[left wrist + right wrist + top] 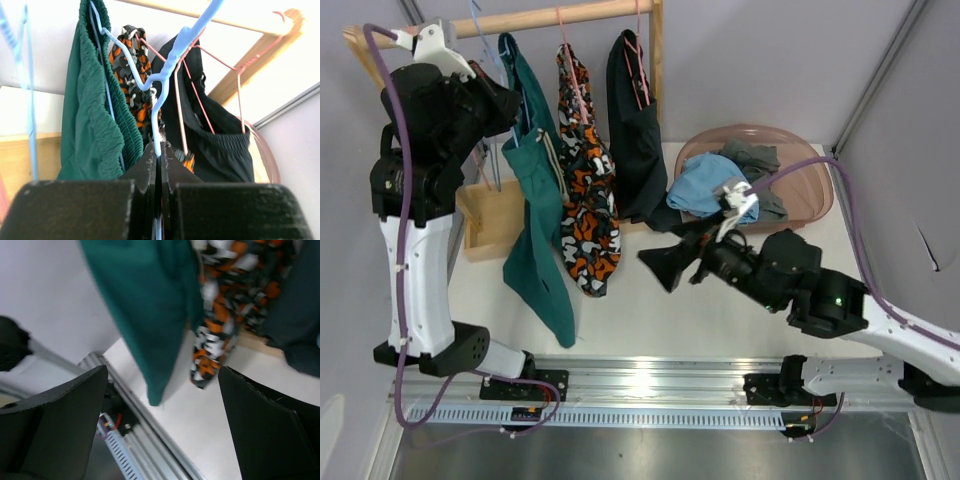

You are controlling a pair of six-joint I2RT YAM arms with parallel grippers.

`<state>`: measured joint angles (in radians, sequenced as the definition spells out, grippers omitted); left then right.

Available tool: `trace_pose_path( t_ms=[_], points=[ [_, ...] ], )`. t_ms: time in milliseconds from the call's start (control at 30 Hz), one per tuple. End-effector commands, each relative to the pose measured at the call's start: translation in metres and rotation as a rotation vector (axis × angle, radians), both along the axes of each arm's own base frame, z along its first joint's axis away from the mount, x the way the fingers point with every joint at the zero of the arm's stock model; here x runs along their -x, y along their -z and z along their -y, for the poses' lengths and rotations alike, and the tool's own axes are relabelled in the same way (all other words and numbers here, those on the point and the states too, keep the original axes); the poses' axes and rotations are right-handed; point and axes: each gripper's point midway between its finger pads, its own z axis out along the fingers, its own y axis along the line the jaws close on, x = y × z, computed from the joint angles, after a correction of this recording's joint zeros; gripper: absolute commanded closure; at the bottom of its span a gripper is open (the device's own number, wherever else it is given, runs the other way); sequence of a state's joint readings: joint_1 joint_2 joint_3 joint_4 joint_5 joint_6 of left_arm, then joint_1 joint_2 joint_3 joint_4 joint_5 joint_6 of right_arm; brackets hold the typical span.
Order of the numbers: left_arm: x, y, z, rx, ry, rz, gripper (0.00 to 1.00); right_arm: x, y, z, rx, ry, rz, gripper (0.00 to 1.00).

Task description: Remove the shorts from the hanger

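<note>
Two shorts hang from the wooden rod (550, 17): orange-black-white patterned shorts (586, 200) and black shorts (635, 130) on pink hangers (200, 100); dark teal shorts (535, 210) are on a light blue hanger (167, 70) held by my left gripper. My left gripper (510, 105) is raised beside the teal shorts. In the left wrist view it (160, 160) is shut on the blue hanger's wire, just under the hook. My right gripper (670, 262) hovers high above the table, open and empty (160, 425), facing the hems of the teal shorts (150, 305) and patterned shorts (220, 315).
A pink basket (820, 190) at the back right holds light blue shorts (705, 190) and grey shorts (755, 160). An empty blue hanger (30, 100) hangs left of the teal shorts. The rack's wooden base (490, 220) sits behind them. A metal rail (650, 385) runs along the near edge.
</note>
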<state>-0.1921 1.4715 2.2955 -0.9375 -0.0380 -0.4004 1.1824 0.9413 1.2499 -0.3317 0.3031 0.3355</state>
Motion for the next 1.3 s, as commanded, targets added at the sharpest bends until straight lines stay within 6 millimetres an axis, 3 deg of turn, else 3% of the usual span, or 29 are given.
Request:
trace_pose_path(
  t_ms=[0,33,100,133,167,367,500,667,867,967,1000,1067,1167,1200,1267],
  points=[
    [0.019,-0.016,0.006,0.013,0.039,0.065,1.00,0.009,-0.034,-0.030,0.033,0.036,0.123,0.01],
    [0.022,-0.017,0.006,0.017,0.042,0.065,1.00,0.009,-0.036,-0.051,0.052,0.033,0.130,0.01],
    [0.028,-0.015,0.007,0.024,0.047,0.061,1.00,0.018,-0.040,-0.073,0.048,0.027,0.133,0.01],
    [0.034,-0.017,0.008,0.034,0.058,0.067,1.00,0.020,-0.031,-0.092,0.073,0.021,0.130,0.01],
    [0.035,-0.012,0.012,0.037,0.080,0.055,1.00,0.022,-0.042,-0.102,0.035,0.019,0.134,0.01],
    [0.051,-0.008,0.015,0.048,0.112,0.059,1.00,0.029,-0.036,-0.172,0.063,0.019,0.143,0.01],
    [0.061,-0.004,0.015,0.049,0.127,0.050,1.00,0.025,-0.029,-0.199,0.072,0.046,0.162,0.01],
    [0.074,-0.005,0.014,0.044,0.140,0.062,1.00,0.005,-0.018,-0.214,0.072,0.112,0.160,0.01],
    [0.085,-0.007,0.014,0.044,0.154,0.065,1.00,-0.013,0.035,-0.224,0.145,0.167,0.131,0.22],
    [0.092,-0.011,0.014,0.046,0.162,0.087,1.00,-0.010,0.055,-0.226,0.166,0.147,0.115,0.89],
    [0.091,-0.011,0.012,0.043,0.152,0.091,1.00,-0.003,0.059,-0.227,0.164,0.136,0.102,1.00],
    [0.091,-0.014,0.010,0.029,0.140,0.105,1.00,0.011,0.075,-0.225,0.184,0.108,0.093,1.00],
    [0.085,-0.017,0.003,-0.001,0.107,0.108,1.00,0.048,0.087,-0.220,0.160,0.063,0.035,1.00],
    [0.085,-0.021,0.001,-0.012,0.095,0.118,1.00,0.071,0.106,-0.219,0.187,0.031,0.025,1.00],
    [0.076,-0.022,-0.003,-0.031,0.067,0.117,1.00,0.093,0.116,-0.211,0.166,0.036,-0.017,1.00]
  ],
)
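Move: The green shorts' middle hangs about 24 cm to the right hand's left, some 7 cm ahead and slightly lower. The patterned shorts hang between, about 15 cm left and 11 cm ahead; the black shorts are some 4 cm left and 19 cm ahead, both nearly level with that hand. From the left hand, already holding the green shorts' blue hanger, their middle is about 15 cm below, 3 cm ahead and straight in line sideways. The right hand's open fingers end up pinching the hanging lower part of the green shorts: the hand sweeps about 22 cm left, rising briefly and then sinking, shuts on the cloth, and tugs it down and back some 5 cm each way. Meanwhile the left hand keeps its pinch on the blue hanger and draws back about 8 cm, dipping, turning slightly clockwise. ##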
